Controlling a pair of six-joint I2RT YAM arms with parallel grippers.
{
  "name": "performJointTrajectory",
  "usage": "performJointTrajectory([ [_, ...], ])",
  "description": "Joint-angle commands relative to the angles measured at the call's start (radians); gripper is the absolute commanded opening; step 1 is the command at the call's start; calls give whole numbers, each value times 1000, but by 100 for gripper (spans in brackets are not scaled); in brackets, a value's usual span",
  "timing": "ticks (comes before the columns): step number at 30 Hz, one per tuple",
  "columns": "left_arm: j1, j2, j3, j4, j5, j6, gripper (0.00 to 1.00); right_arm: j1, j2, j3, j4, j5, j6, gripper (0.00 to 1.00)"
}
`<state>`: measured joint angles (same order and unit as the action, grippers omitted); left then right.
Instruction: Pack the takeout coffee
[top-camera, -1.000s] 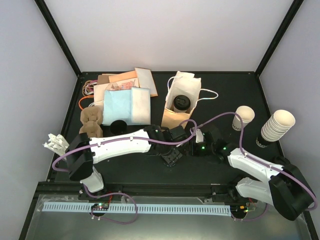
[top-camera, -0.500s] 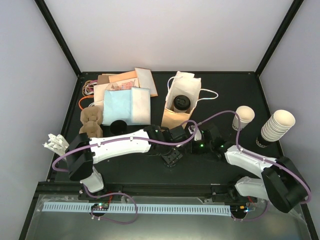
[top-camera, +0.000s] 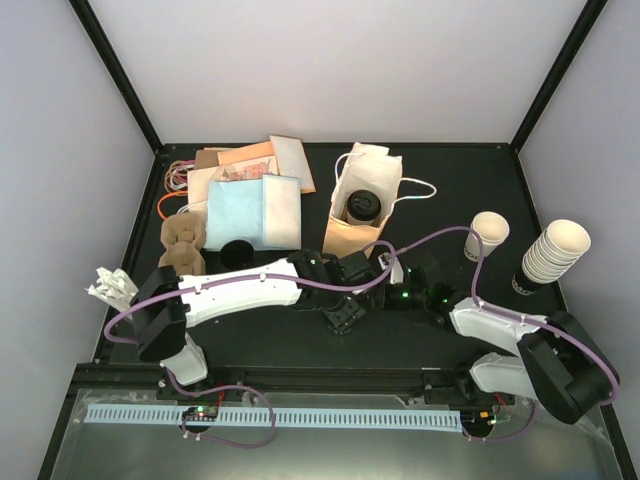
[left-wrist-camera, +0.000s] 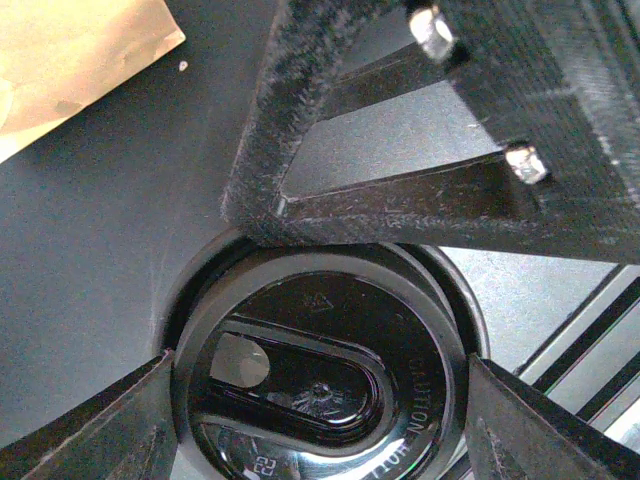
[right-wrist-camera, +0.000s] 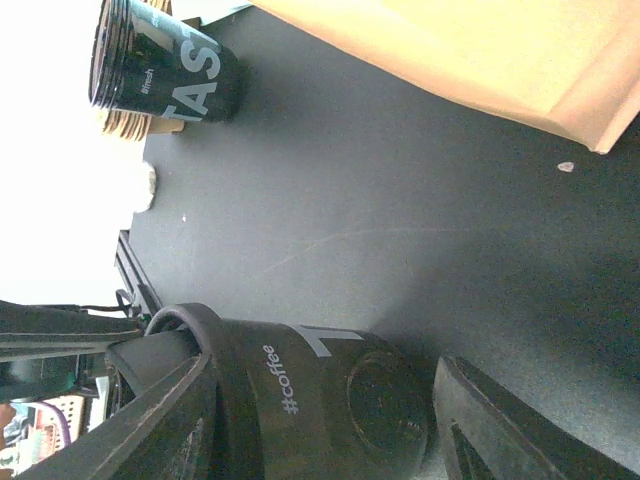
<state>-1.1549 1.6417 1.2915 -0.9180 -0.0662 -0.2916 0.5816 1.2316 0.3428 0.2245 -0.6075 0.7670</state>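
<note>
The takeout coffee (left-wrist-camera: 330, 330) shows its round black lid from above in the left wrist view. My left gripper (left-wrist-camera: 318, 368) is shut on it, one finger against each side of the lid. In the right wrist view the cup (right-wrist-camera: 290, 390) looks dark with pale "#coffee" lettering. My right gripper (right-wrist-camera: 322, 375) has the cup between its fingers. In the top view both grippers (top-camera: 345, 312) (top-camera: 378, 285) meet at mid-table and hide the cup. The open paper bag (top-camera: 350, 235) stands just behind them.
Another lidded cup (top-camera: 362, 207) stands inside the bag. To the right are a lidless white cup (top-camera: 487, 235) and a stack of cups (top-camera: 553, 250). At the left lie a dark cup with a black lid (top-camera: 237, 252), a pile of napkins and paper sleeves (top-camera: 250, 195) and a cardboard carrier (top-camera: 183, 245).
My right arm has swung a little to the left, toward the left gripper. The left arm has not moved.
</note>
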Motion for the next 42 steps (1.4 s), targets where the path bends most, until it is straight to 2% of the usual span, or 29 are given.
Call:
performJointTrajectory([
  [1,0,11,-18,20,42,9,74,4,-28,-22,-206,73,-36,63],
  [7,3,16,-11,10,35,5,75,-2,-152,115,-385,154,-101,75],
  [12,5,16,-5,9,36,5,75,-21,-238,178,-482,230,-130,80],
  [22,6,9,23,3,26,0,91,-25,-371,190,-595,318,-167,81],
  [33,7,-38,148,-76,-3,-18,99,-25,-408,216,-652,306,-214,85],
  [38,10,-134,174,-113,-49,-61,99,-21,-399,272,-751,295,-276,87],
  [42,48,-273,127,-86,-83,-106,99,8,-416,344,-885,389,-309,90],
])
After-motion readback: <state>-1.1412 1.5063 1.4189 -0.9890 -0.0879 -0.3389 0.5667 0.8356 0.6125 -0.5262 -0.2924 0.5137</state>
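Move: The lidded coffee cup is already between the left hand's fingers, its middle about 5 cm below that hand and neither ahead nor to the side. From the right hand, reaching in from the right, the same cup's middle is some 2 cm back, 2 cm left and 3 cm down. From the left hand, the paper bag stands about 19 cm ahead and 4 cm right, the open black cup some 13 cm ahead and 23 cm left, 5 cm lower. Both hands let go of the lidded coffee cup. The right opens first and backs off to its right and up, about 6 cm out and 7 cm higher, its wrist turning some 20 degrees; the left stays at the lid until its fingers have spread wide, then lifts straight up, picking up speed, about 8 cm clear. ##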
